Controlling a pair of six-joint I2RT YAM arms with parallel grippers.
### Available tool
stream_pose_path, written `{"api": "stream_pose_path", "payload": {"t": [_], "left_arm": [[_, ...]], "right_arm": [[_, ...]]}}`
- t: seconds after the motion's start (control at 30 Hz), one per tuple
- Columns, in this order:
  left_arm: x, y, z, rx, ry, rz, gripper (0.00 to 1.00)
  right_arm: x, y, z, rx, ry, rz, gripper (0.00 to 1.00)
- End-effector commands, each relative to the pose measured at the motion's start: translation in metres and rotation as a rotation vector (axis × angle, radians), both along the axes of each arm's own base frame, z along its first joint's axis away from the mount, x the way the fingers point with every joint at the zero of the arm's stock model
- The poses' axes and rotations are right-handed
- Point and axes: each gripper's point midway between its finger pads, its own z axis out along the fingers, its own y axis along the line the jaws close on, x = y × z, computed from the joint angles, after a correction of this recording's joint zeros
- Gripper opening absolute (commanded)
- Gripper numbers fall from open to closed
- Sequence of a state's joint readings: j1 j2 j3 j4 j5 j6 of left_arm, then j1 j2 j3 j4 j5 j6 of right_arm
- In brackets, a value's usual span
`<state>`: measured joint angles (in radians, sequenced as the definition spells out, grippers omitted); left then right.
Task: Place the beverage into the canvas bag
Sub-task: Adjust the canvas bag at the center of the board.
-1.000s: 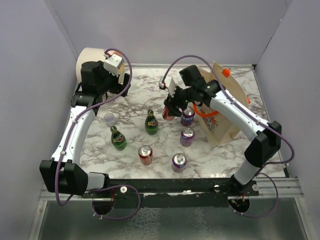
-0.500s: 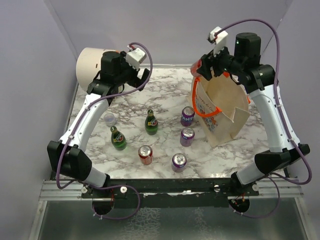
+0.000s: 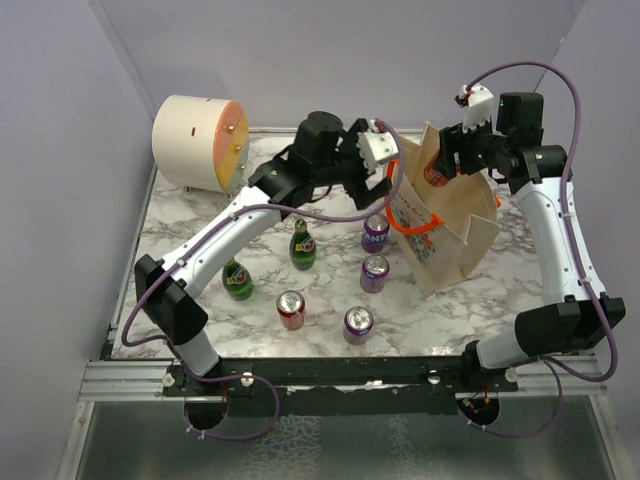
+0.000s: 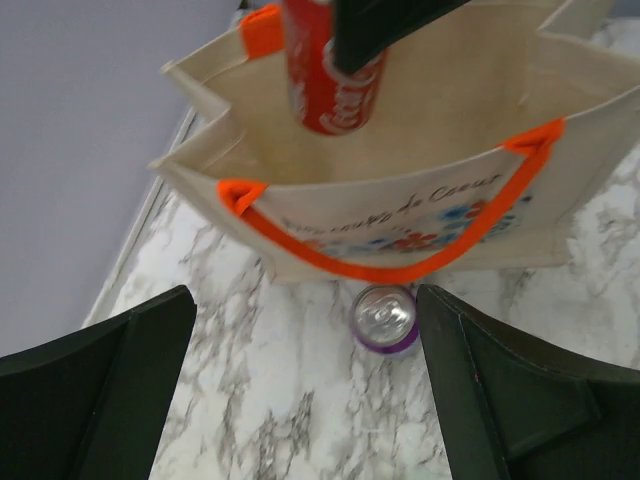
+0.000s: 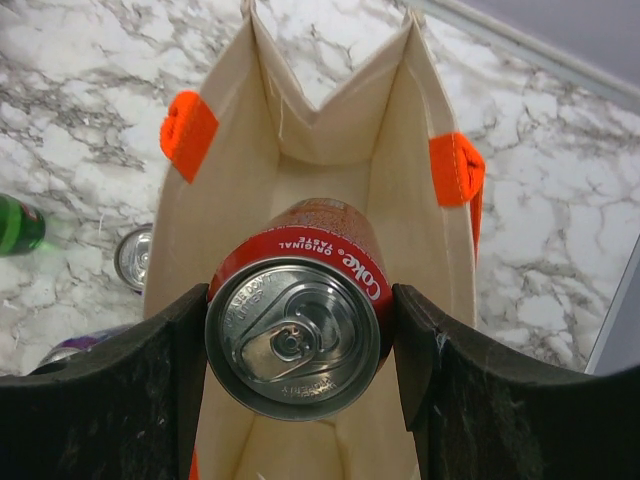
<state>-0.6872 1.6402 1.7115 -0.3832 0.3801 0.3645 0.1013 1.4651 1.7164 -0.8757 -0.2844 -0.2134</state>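
Observation:
The beverage, a red Coke can point(image 5: 295, 335), hangs upright over the open mouth of the canvas bag point(image 3: 455, 225). My right gripper point(image 5: 298, 335) is shut on the can, one finger on each side. The left wrist view shows the can point(image 4: 328, 75) at the level of the bag's rim point(image 4: 300, 185). The bag is beige with orange handles point(image 5: 188, 133) and a colourful print, and it stands upright at the right of the table. My left gripper point(image 4: 305, 400) hovers open beside the bag's printed side, above a purple can point(image 4: 385, 318), holding nothing.
A beige drum with an orange face point(image 3: 195, 140) stands at the back left. Two green bottles point(image 3: 302, 245) point(image 3: 236, 278), three purple cans point(image 3: 375, 232) point(image 3: 374, 272) point(image 3: 357, 323) and a red can point(image 3: 290, 309) stand mid-table, left of the bag.
My right arm has lifted the red can higher and carried it over the bag's mouth. My left arm has swung right from the drum to the bag's side.

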Motion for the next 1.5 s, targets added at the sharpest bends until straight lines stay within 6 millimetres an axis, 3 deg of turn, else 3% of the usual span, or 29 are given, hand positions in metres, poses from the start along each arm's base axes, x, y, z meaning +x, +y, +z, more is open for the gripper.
{"api": "stream_pose_path", "payload": {"t": [0.0,0.17,0.33,0.63,0.77,0.93,1.1,1.27,1.47], "left_arm": [[-0.04,-0.062,0.012,-0.016,-0.038,-0.187,0.95],[-0.077,-0.117,0.008,-0.03,-0.032,-0.333,0.94],[-0.102,-0.154,-0.008,-0.023,-0.013,-0.457,0.92],[-0.123,-0.186,-0.049,0.052,-0.01,-0.579,0.92],[-0.131,-0.198,-0.063,0.062,0.017,-0.606,0.87],[-0.135,-0.204,-0.076,0.073,0.055,-0.598,0.72],[-0.141,-0.195,-0.082,0.085,0.099,-0.596,0.57],[-0.151,-0.185,-0.074,0.071,0.13,-0.599,0.31],[-0.164,-0.169,-0.062,0.074,0.118,-0.633,0.11]], "right_arm": [[0.006,-0.011,0.013,0.046,-0.036,-0.018,0.17],[0.017,-0.018,-0.001,0.078,0.034,-0.013,0.16],[0.02,-0.015,-0.015,0.089,0.072,0.006,0.16],[0.01,-0.009,-0.031,0.111,0.108,0.031,0.16],[0.009,-0.007,-0.035,0.13,0.122,0.034,0.16],[0.008,-0.007,-0.036,0.128,0.121,0.033,0.16],[0.004,-0.008,-0.042,0.109,0.123,0.049,0.16],[-0.002,-0.012,-0.052,0.029,0.118,0.102,0.15],[-0.01,-0.029,-0.062,-0.076,0.106,0.078,0.13]]}}
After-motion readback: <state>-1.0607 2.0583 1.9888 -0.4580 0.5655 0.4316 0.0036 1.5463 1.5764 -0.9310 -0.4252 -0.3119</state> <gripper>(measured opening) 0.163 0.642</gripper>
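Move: The canvas bag's near-left rim corner lies about 19 cm right of the left hand, 14 back and 11 below. One purple can stands 11 cm back, 3 right and 28 below that hand; another is 9 cm nearer the base. The right hand, already holding the coke can over the bag, has the bag's middle 6 cm back, 2 right and 18 below. Left hand swings about 25 cm right, back and down, pinching the bag's near rim; right lowers its coke. ##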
